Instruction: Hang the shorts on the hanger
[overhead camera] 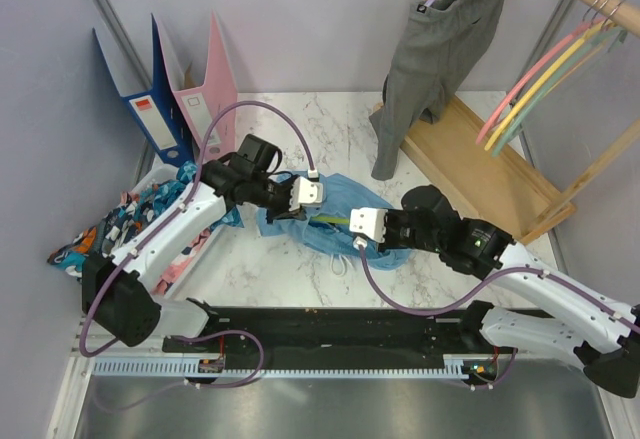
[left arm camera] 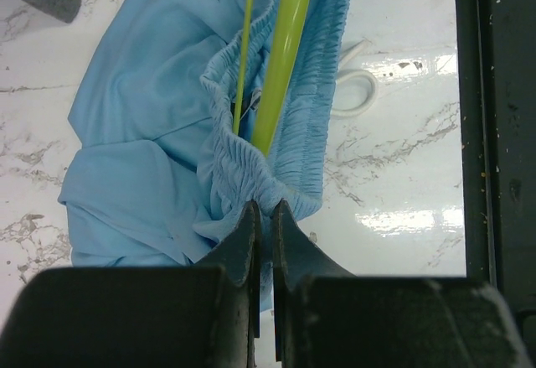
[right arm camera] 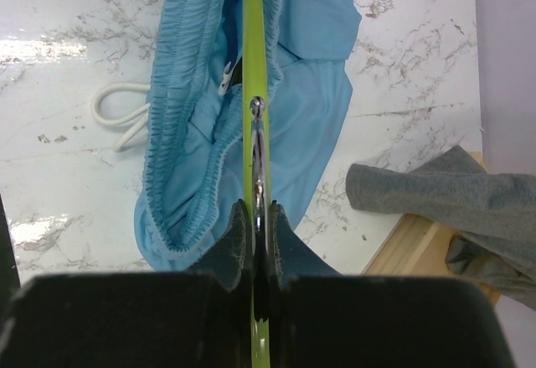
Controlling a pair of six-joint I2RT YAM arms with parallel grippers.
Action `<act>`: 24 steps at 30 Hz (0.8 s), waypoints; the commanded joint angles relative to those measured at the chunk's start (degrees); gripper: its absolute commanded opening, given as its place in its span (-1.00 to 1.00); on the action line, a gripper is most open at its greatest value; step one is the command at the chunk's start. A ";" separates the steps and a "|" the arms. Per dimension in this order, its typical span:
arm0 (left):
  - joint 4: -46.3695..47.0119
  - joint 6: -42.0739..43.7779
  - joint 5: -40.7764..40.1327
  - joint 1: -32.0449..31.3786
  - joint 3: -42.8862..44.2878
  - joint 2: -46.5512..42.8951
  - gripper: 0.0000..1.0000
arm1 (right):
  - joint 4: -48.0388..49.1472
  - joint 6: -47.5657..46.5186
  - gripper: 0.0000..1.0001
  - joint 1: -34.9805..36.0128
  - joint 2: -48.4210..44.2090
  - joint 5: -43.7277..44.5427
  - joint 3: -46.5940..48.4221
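Observation:
The light blue shorts lie bunched on the marble table between my two arms. The lime hanger runs through their elastic waistband opening. My left gripper is shut on the gathered waistband of the shorts. My right gripper is shut on the hanger at its metal hook, with the shorts spread beyond it. From above, the left gripper and right gripper face each other over the fabric. A white drawstring loops out onto the table.
Grey trousers hang from a wooden rack at the back right, beside pink and yellow hangers. Binders and a pile of patterned clothes fill the left side. A black rail runs along the near edge.

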 commanded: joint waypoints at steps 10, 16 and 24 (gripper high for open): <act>3.09 -9.03 4.67 -0.94 3.62 0.62 -0.95 | 13.41 9.19 -1.00 0.46 1.09 -2.78 0.99; 2.92 -4.38 1.18 -1.12 0.64 -2.54 -0.16 | 20.71 10.61 -1.00 0.54 -0.57 -4.18 -2.52; 6.34 2.93 1.24 -0.77 -4.90 -7.46 0.43 | 25.10 9.20 -1.00 0.46 -0.49 -7.08 -5.86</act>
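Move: The left fingers still pinch the left corner of the blue shorts' waistband, with the green hanger running into the band about 3 cm to their right. From the right hand, which still grips the hanger, that corner lies roughly 15 cm left, 3 cm ahead and 3 cm lower. The white drawstring lies about 8 cm left, 6 cm back and 10 cm below; the hanging grey trouser leg ends some 12 cm ahead, about 1 cm to the right. Keeping its grip on the green hanger, the right hand pushes it about 3.5 cm to the left, farther into the waistband corner, while its downward-slanting fingers tip up by 10 to 15 degrees. The left hand holds the corner up to meet it, rising about 1 cm and easing nearly as far right, then halfway through opens its fingers wide to let go of the cloth and backs off left by about a centimetre. ##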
